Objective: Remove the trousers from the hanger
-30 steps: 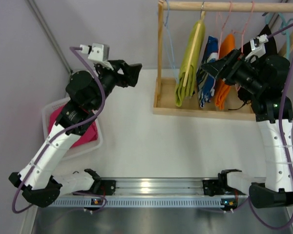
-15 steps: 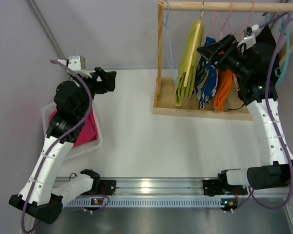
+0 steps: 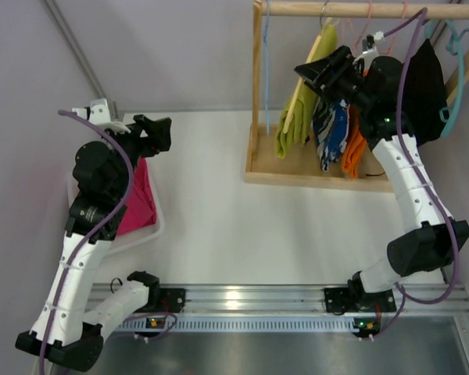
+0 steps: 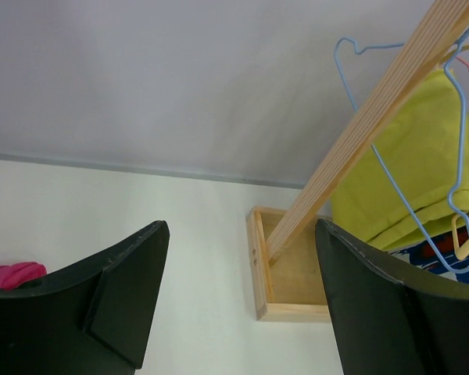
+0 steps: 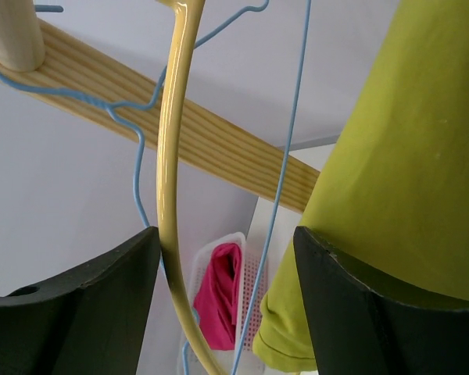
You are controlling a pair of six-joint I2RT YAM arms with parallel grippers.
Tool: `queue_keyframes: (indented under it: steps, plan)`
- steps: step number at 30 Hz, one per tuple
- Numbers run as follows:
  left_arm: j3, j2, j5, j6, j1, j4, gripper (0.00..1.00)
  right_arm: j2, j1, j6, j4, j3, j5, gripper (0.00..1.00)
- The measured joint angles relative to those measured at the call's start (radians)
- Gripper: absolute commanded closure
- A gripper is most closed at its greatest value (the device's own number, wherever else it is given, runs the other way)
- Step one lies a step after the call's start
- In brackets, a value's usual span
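The lime yellow-green trousers point(image 3: 295, 117) hang on a yellow hanger point(image 5: 169, 180) from the wooden rail point(image 3: 359, 10). My right gripper point(image 3: 319, 72) is high beside them and open. In the right wrist view the right gripper point(image 5: 227, 262) has the yellow hanger against its left finger and the lime trousers point(image 5: 406, 156) at its right finger. The magenta-pink trousers point(image 3: 138, 199) lie in the white basket point(image 3: 155, 229). My left gripper point(image 3: 153, 133) hovers open above the basket's far end. The left gripper point(image 4: 238, 262) faces the rack and holds nothing.
A blue patterned garment point(image 3: 330, 129), an orange one point(image 3: 354, 147) and a black one point(image 3: 427, 74) hang further right on the rack. A bare blue wire hanger point(image 4: 391, 187) hangs by the post point(image 4: 375, 133). The rack's wooden base point(image 3: 313, 176) sits on the white table.
My right gripper has moved left onto the hanger of the lime trousers, its jaws narrowing. My left arm has swung back to the left, over the basket.
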Motion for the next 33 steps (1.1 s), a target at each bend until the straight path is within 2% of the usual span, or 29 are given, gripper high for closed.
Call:
queue_keyframes:
  steps: [12, 15, 18, 21, 22, 24, 25, 27, 28, 29, 33]
  plan:
    - [-0.031, -0.011, 0.006, -0.008, 0.013, -0.011, 0.18, 0.058, 0.040, 0.026, 0.087, 0.089, 0.000, 0.32]
    - [-0.031, -0.011, 0.008, -0.008, 0.013, -0.011, 0.18, 0.078, 0.048, 0.033, 0.127, 0.111, 0.001, 0.36]
    - [-0.031, -0.008, 0.014, -0.008, 0.014, -0.011, 0.18, 0.104, 0.059, 0.048, 0.155, 0.124, 0.000, 0.43]
    - [-0.031, -0.005, 0.014, -0.008, 0.014, -0.011, 0.18, 0.123, 0.070, 0.063, 0.170, 0.128, 0.000, 0.55]
    - [-0.031, -0.005, 0.014, -0.008, 0.015, -0.011, 0.18, 0.127, 0.073, 0.069, 0.171, 0.128, -0.002, 0.63]
    - [-0.031, -0.005, 0.014, -0.008, 0.015, -0.011, 0.18, 0.130, 0.076, 0.080, 0.170, 0.128, -0.004, 0.71]
    - [-0.031, -0.005, 0.014, -0.008, 0.015, -0.011, 0.18, 0.132, 0.076, 0.085, 0.166, 0.128, -0.003, 0.79]
    - [-0.031, -0.005, 0.015, -0.009, 0.015, -0.011, 0.18, 0.134, 0.076, 0.096, 0.153, 0.127, -0.002, 0.86]
    - [-0.031, -0.005, 0.015, -0.009, 0.015, -0.011, 0.18, 0.134, 0.076, 0.105, 0.151, 0.127, -0.003, 0.94]
    - [-0.031, -0.005, 0.016, -0.010, 0.015, -0.011, 0.18, 0.134, 0.076, 0.120, 0.145, 0.128, -0.004, 0.98]
    - [-0.031, -0.003, 0.024, -0.014, 0.015, -0.011, 0.19, 0.136, 0.075, 0.138, 0.125, 0.133, -0.019, 1.00]
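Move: The beige hanger's near arm, just below its neck, is about 5 cm to the right hand's left, 2 cm ahead and 3 cm higher. The yellow-green trousers on it hang about 6 cm ahead of that hand, centred left to right, some 8 cm lower; the empty blue hanger is about 10 cm left, 5 cm ahead and 3 cm lower. From the left hand, the beige arm is some 14 cm ahead, 28 cm right and 3 cm up. Right hand goes about 5 cm left and 3 cm up, then shuts its fingers on the beige hanger's arm. ##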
